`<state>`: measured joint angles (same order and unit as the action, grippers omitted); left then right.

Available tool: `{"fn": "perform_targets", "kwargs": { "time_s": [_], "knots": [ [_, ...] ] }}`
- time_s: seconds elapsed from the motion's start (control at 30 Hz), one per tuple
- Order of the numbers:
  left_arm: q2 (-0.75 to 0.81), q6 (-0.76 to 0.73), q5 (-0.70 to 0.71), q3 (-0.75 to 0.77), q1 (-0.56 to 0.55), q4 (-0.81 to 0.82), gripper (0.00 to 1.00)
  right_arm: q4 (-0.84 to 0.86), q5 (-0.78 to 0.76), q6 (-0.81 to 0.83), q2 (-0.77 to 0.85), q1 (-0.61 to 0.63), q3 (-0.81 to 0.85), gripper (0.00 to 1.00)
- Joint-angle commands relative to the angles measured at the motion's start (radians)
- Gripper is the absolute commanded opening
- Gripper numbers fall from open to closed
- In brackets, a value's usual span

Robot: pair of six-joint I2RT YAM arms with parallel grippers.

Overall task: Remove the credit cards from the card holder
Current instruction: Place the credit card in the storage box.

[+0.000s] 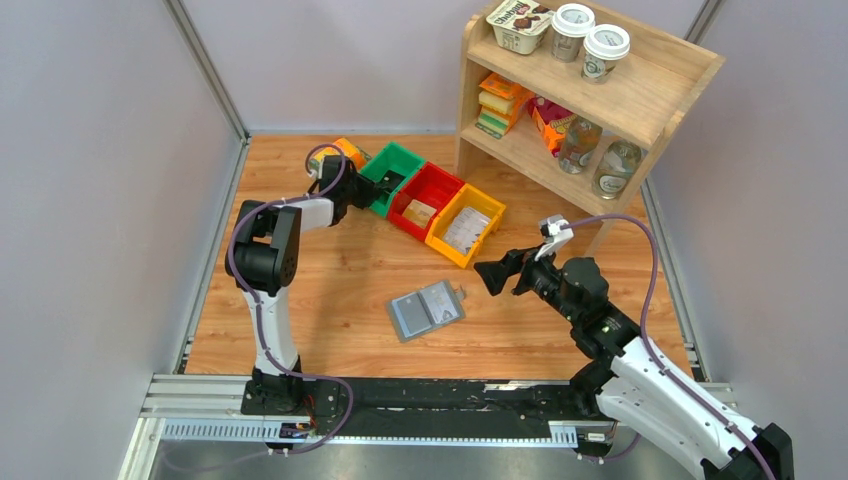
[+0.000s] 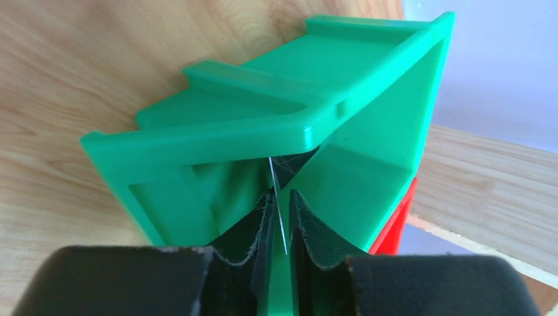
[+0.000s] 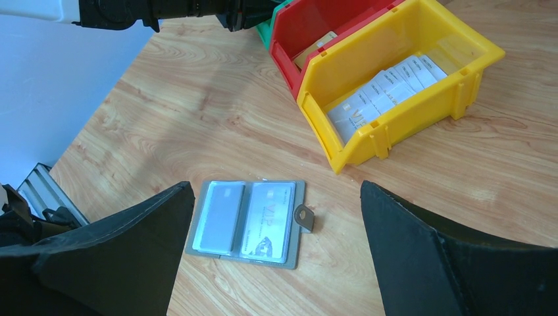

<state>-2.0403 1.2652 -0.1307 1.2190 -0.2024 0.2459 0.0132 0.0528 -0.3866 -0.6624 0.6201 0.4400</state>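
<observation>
The grey card holder (image 1: 427, 309) lies open and flat on the wooden table, its snap tab (image 3: 304, 217) to the right. Its clear pockets show two credit cards, a blue-grey one (image 3: 222, 217) and a white one (image 3: 268, 220). My right gripper (image 3: 276, 191) hovers above the holder, open wide, with nothing between its fingers. My left gripper (image 2: 281, 197) is at the green bin (image 2: 263, 131), far from the holder. Its jaws stand slightly apart, and a thin card (image 2: 273, 178), seen edge-on, stands loose in the gap, reaching down inside the bin.
The green (image 1: 392, 175), red (image 1: 428, 198) and yellow (image 1: 466, 222) bins stand in a row at the back; the yellow one holds several white cards (image 3: 388, 89). A wooden shelf (image 1: 590, 90) with cups and bottles stands at the back right. An orange-green carton (image 1: 345, 152) lies behind the left gripper.
</observation>
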Motion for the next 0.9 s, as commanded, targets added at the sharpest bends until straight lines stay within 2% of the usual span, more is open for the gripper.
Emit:
{"fn": "perform_targets", "kwargs": {
  "time_s": [0.0,0.27,0.53,0.73,0.87],
  "knots": [
    [0.023,-0.021,-0.004,0.027,0.001,-0.074,0.22,0.042,-0.027,0.015,0.024,-0.003,-0.001,1.00],
    [0.103,-0.033,0.000,0.014,0.001,-0.131,0.30,0.033,-0.022,0.017,0.041,-0.003,0.000,1.00],
    [0.262,-0.078,-0.010,-0.068,0.000,-0.195,0.37,-0.009,-0.010,0.026,-0.002,-0.002,0.051,1.00],
    [0.452,-0.168,-0.018,-0.185,-0.023,-0.241,0.43,-0.148,-0.013,0.015,-0.107,-0.002,0.143,1.00],
    [0.606,-0.286,0.017,-0.246,-0.098,-0.353,0.48,-0.258,0.008,0.002,-0.219,0.003,0.221,1.00]
  ]
}}
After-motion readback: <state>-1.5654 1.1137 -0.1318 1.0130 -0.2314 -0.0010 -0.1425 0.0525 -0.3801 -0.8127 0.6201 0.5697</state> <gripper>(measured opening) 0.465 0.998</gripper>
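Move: The credit card stands loosely between the left hand's part-open fingertips, inside the green box, whose middle is about 2 cm ahead of that hand, 1 cm to its right and 3 cm below. The red box stands about 3 cm back and 8 cm right of the hand, the yellow one 8 cm back and 16 cm right; the orange carton is 5 cm ahead and 9 cm left. From the right hand the green box lies some 30 cm ahead, 19 cm left, 15 cm lower. The card is left behind in the green box as the left fingers keep spreading to about half open. The left hand first eases down and back barely a centimetre, then lifts out over the rim, speeding up, drawing back and rising about 9 cm each. Late on, the open right hand dips about 1.5 cm, tipping slightly down. ##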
